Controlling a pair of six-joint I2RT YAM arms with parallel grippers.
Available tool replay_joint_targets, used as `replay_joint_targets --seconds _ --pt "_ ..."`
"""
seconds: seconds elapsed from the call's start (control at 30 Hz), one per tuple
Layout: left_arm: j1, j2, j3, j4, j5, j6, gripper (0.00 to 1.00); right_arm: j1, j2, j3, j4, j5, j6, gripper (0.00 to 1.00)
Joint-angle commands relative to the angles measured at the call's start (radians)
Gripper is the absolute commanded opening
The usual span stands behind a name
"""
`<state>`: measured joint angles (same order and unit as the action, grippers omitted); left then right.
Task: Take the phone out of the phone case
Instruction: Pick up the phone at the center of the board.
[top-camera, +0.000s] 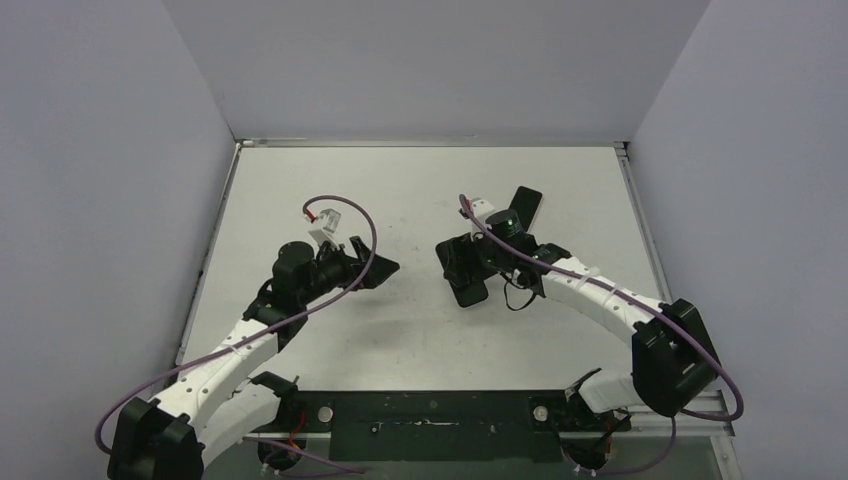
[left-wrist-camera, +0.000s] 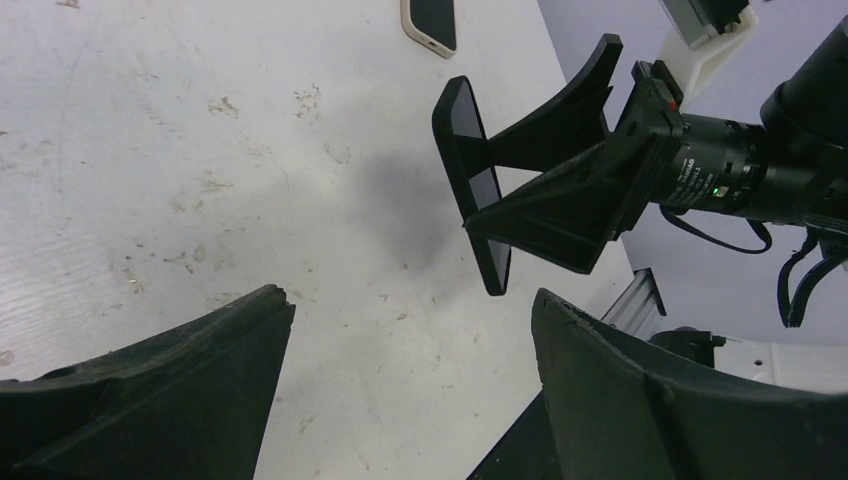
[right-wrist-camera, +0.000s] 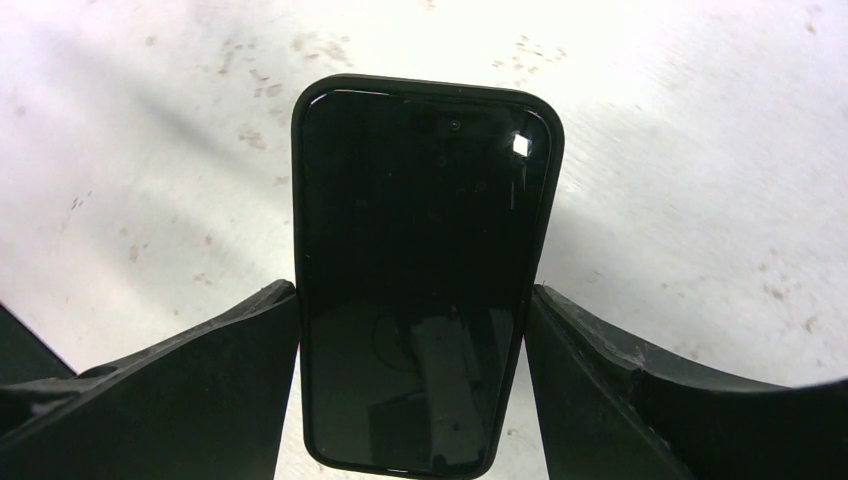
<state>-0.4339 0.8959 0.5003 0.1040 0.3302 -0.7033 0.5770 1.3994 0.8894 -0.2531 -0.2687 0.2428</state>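
A black phone in a black case stands between the fingers of my right gripper, screen towards the wrist camera. The jaws press on its two long sides. In the left wrist view the cased phone shows edge-on, held clear of the table by the right gripper. In the top view it is near the table's middle. My left gripper is open and empty, a short way left of the phone, its fingers spread wide above bare table.
A second dark phone-shaped item with a light rim lies flat at the back, behind the right gripper. The white tabletop is walled by grey panels on three sides. A black mounting rail runs along the near edge.
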Motion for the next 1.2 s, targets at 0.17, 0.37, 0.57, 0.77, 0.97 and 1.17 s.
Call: replay_joint_targets --seconds 0.17,0.37,0.57,0.77,0.97,1.17 --pt "-0.037 0.172 0.053 0.230 0.091 -0.059 0.87 0.079 -0.105 0.005 0.180 -0.156 -0.172 0.13" --pt "-0.042 0.258 0.078 0.311 0.128 -0.094 0.82 0.106 -0.115 -0.018 0.231 -0.237 -0.235 0.13" --pt "-0.052 0.335 0.098 0.394 0.227 -0.138 0.76 0.129 -0.100 -0.022 0.274 -0.289 -0.294 0.12" --pt "-0.052 0.347 0.113 0.380 0.243 -0.124 0.73 0.161 -0.054 0.022 0.256 -0.303 -0.334 0.12" --pt "-0.052 0.363 0.117 0.382 0.269 -0.117 0.55 0.177 -0.042 0.046 0.256 -0.310 -0.364 0.11" --pt "-0.052 0.370 0.118 0.361 0.314 -0.103 0.46 0.192 -0.033 0.083 0.199 -0.317 -0.399 0.11"
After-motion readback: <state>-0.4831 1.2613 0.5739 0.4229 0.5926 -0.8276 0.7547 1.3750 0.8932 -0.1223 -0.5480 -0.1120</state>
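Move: The phone in its black case is already pinched across its middle by my right fingers. From my left hand it lies about 20 cm to the right, roughly level front to back and some 7 cm lower. My open left gripper is the place I bring it to: from my right hand, about 20 cm left, level with it and 7 cm higher. The white phone lies on the board about 20 cm ahead and 17 cm right of my right hand, 10 cm below it. My two hands close in on each other: the right, keeping its grip, carries the cased phone about 8 cm left, 6 cm back and 4 cm up, swinging some 35 degrees counter-clockwise and tipping up. My left reaches about 7 cm right towards the phone's free end, dipping briefly and turning about 15 degrees clockwise, then half closes with one finger over the screen and the other behind the case. ##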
